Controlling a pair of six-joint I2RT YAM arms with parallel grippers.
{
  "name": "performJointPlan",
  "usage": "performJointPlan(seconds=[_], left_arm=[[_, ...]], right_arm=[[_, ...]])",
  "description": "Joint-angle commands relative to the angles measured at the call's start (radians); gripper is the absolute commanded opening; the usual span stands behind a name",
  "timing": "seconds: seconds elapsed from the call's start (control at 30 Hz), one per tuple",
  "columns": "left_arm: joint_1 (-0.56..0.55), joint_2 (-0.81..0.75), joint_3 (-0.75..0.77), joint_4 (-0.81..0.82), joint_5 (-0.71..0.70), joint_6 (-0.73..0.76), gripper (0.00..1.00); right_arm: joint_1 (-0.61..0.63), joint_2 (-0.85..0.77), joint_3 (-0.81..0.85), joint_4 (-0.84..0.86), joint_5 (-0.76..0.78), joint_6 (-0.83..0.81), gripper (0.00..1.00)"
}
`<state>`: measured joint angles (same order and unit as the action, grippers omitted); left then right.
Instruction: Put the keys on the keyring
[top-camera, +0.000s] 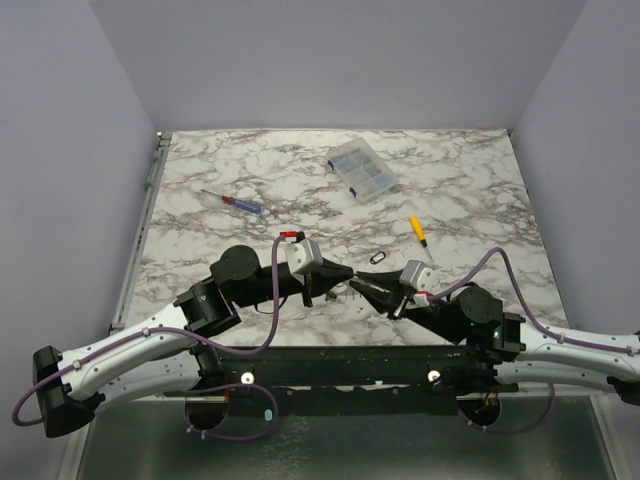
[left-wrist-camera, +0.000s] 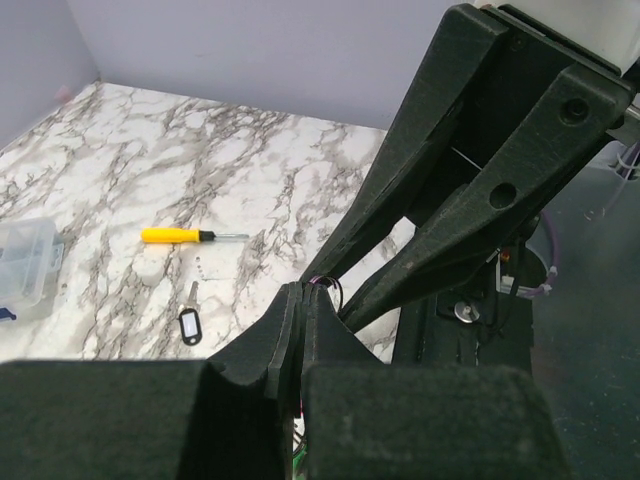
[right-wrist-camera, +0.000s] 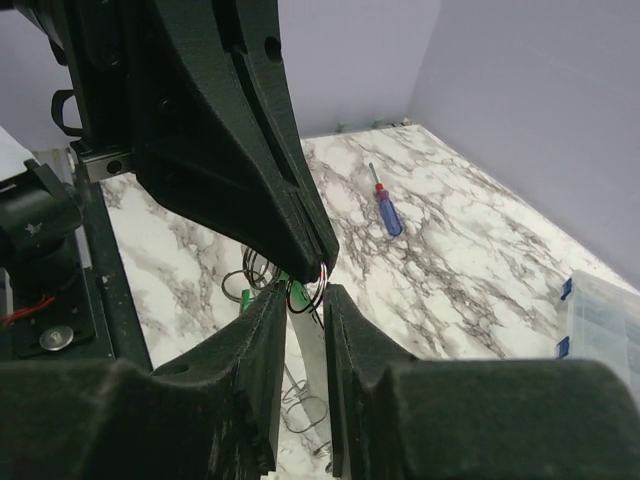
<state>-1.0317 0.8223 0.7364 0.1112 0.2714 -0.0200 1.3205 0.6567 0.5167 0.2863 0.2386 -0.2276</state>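
Note:
My left gripper (top-camera: 341, 275) is shut on a thin wire keyring (right-wrist-camera: 305, 297), which also shows in the left wrist view (left-wrist-camera: 327, 284), and holds it above the table's near middle. My right gripper (top-camera: 358, 287) faces it tip to tip. It is open, with one finger (right-wrist-camera: 268, 318) on either side of the ring and close to it. More wire rings and green tags (right-wrist-camera: 247, 283) hang under the left gripper. A small silvery key with a black tag (left-wrist-camera: 189, 322) lies on the table beyond the grippers, and it shows in the top view too (top-camera: 378, 258). I see no other keys.
A yellow-handled screwdriver (top-camera: 418, 230) lies behind the key at the right. A blue and red screwdriver (top-camera: 232, 202) lies at the back left. A clear compartment box (top-camera: 360, 168) stands at the back middle. Loose wire loops (right-wrist-camera: 325, 400) hang from the held keyring under my left gripper.

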Motion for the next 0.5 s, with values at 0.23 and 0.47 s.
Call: performJointPlan(seconds=[0.23,0.47], left_arm=[[-0.002,-0.027,-0.019,0.070,-0.025,-0.001,0.00],[-0.002,-0.037,0.026,-0.089,-0.006,0.084,0.11]], right_arm=[[0.000,0.014,0.027,-0.008,0.023,-0.008,0.01],[0.001,0.039,0.073,-0.081,0.033,-0.049,0.01]])
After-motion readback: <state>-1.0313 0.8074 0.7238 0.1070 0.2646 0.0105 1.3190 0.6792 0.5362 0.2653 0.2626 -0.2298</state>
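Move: The split keyring is pinched in the left fingertips, about 1 cm to that hand's right and level with it. From the right hand it lies about 1 cm to the left, level, standing between the part-open fingertips. The green tag hangs some 8 cm below the left hand, 2 cm back and 2 cm to its left; the black-tagged key lies on the table about 18 cm ahead of the left hand, 8 cm right and 25 cm down. The right hand stays nearly in place at the keyring and shuts its fingers from roughly a third open to closed, pinching the ring's wire right in front of the left fingertips; it eases only about half a centimetre forward as they close. The left hand stays put with its fingers shut, keeping hold of the other side of the ring, with hardly any turn of either wrist. ##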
